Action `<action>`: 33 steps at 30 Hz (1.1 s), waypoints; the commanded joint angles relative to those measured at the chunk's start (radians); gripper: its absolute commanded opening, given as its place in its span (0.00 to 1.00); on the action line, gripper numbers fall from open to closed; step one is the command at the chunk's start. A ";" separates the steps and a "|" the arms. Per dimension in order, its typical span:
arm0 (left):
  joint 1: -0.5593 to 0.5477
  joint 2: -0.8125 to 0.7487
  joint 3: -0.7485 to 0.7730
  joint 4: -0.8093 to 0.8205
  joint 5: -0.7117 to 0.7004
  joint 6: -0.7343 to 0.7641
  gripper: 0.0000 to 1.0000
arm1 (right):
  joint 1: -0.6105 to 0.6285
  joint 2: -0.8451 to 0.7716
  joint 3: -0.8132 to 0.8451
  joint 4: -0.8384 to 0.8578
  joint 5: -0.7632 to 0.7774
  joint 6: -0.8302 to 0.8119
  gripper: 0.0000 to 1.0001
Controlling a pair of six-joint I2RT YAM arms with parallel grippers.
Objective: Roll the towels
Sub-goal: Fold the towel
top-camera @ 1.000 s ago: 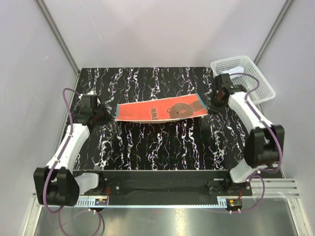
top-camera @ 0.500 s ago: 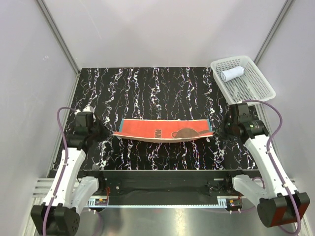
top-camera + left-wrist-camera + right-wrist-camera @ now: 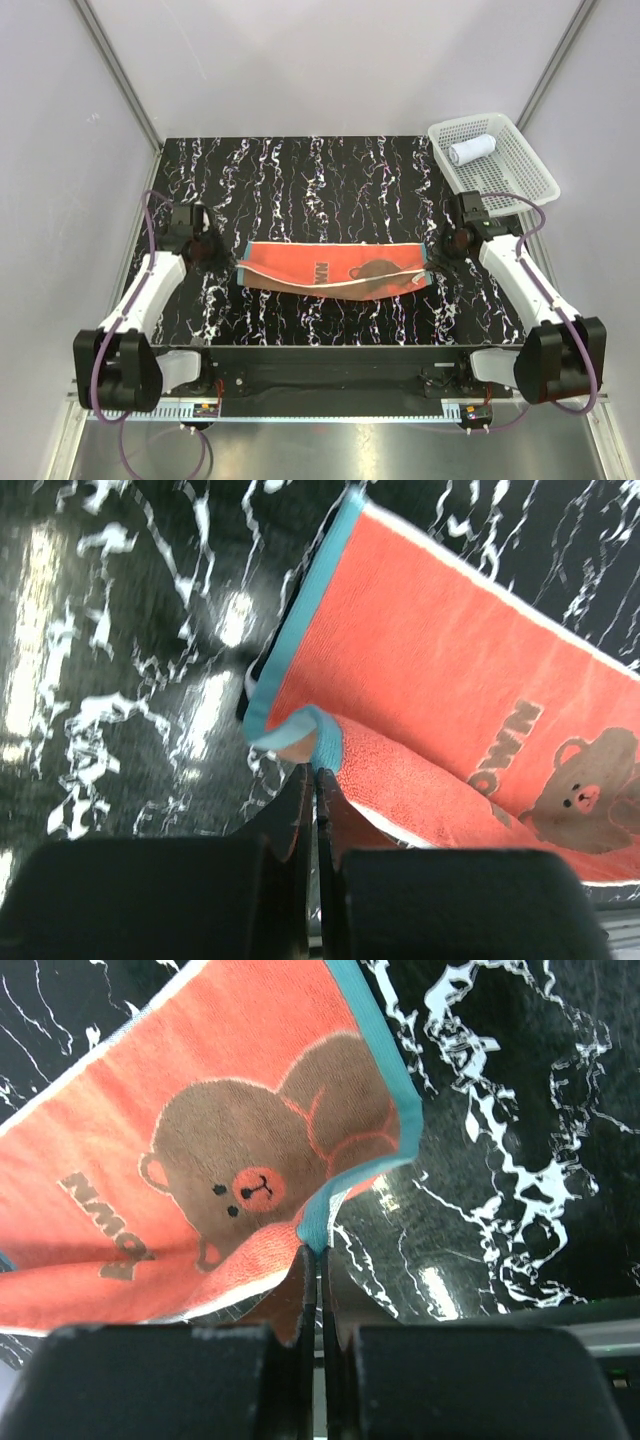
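The orange-red towel (image 3: 330, 268) with teal edging and a brown bear print lies spread across the middle of the black marbled table (image 3: 320, 180), its near edge raised and doubled over. My left gripper (image 3: 218, 256) is shut on the towel's near left corner; the left wrist view shows the teal hem (image 3: 322, 742) pinched at its tips (image 3: 316, 772). My right gripper (image 3: 441, 250) is shut on the near right corner, and there too the teal edge (image 3: 318, 1222) enters the closed jaws (image 3: 320, 1252). The white towel (image 3: 472, 150) lies rolled in the basket.
A white mesh basket (image 3: 522, 178) stands at the table's far right corner, just behind the right arm. Grey walls and metal frame posts enclose the table on three sides.
Both grippers carried the stretched towel toward the near edge, then moved back and inward. The towel has gone slack and now rests on the table with its near edge folded over.
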 commanded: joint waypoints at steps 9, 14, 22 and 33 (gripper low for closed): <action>0.006 0.205 0.216 0.069 0.031 0.061 0.00 | -0.007 0.176 0.151 0.079 0.054 -0.045 0.00; 0.006 0.270 0.250 0.066 0.025 0.075 0.00 | -0.021 0.227 0.194 0.082 0.055 -0.054 0.00; 0.006 0.349 0.282 0.062 0.041 0.100 0.00 | -0.056 0.279 0.216 0.093 0.078 -0.072 0.00; 0.006 0.425 0.314 0.060 0.030 0.119 0.00 | -0.070 0.342 0.225 0.122 0.064 -0.088 0.00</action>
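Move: I already hold the near edge of the orange towel by its two corners. The far left corner I'm carrying it to lies about 13 cm ahead of my left hand, 3 cm to the right and some 6 cm below; the far right corner is about 14 cm ahead of my right hand, 1 cm left and 6 cm below. The near fold bulges roughly 2 cm behind my left hand, on the table. The basket stands about 36 cm ahead of my right hand and 17 cm to its right. With both grippers kept shut on their corners, I carry the near edge forward about 7 cm towards the far edge, over the half lying on the table. I go quickly at first, then slow down and lower both hands some 2 cm, tipping the left one down slightly; my right hand also eases about 2 cm to the right. ##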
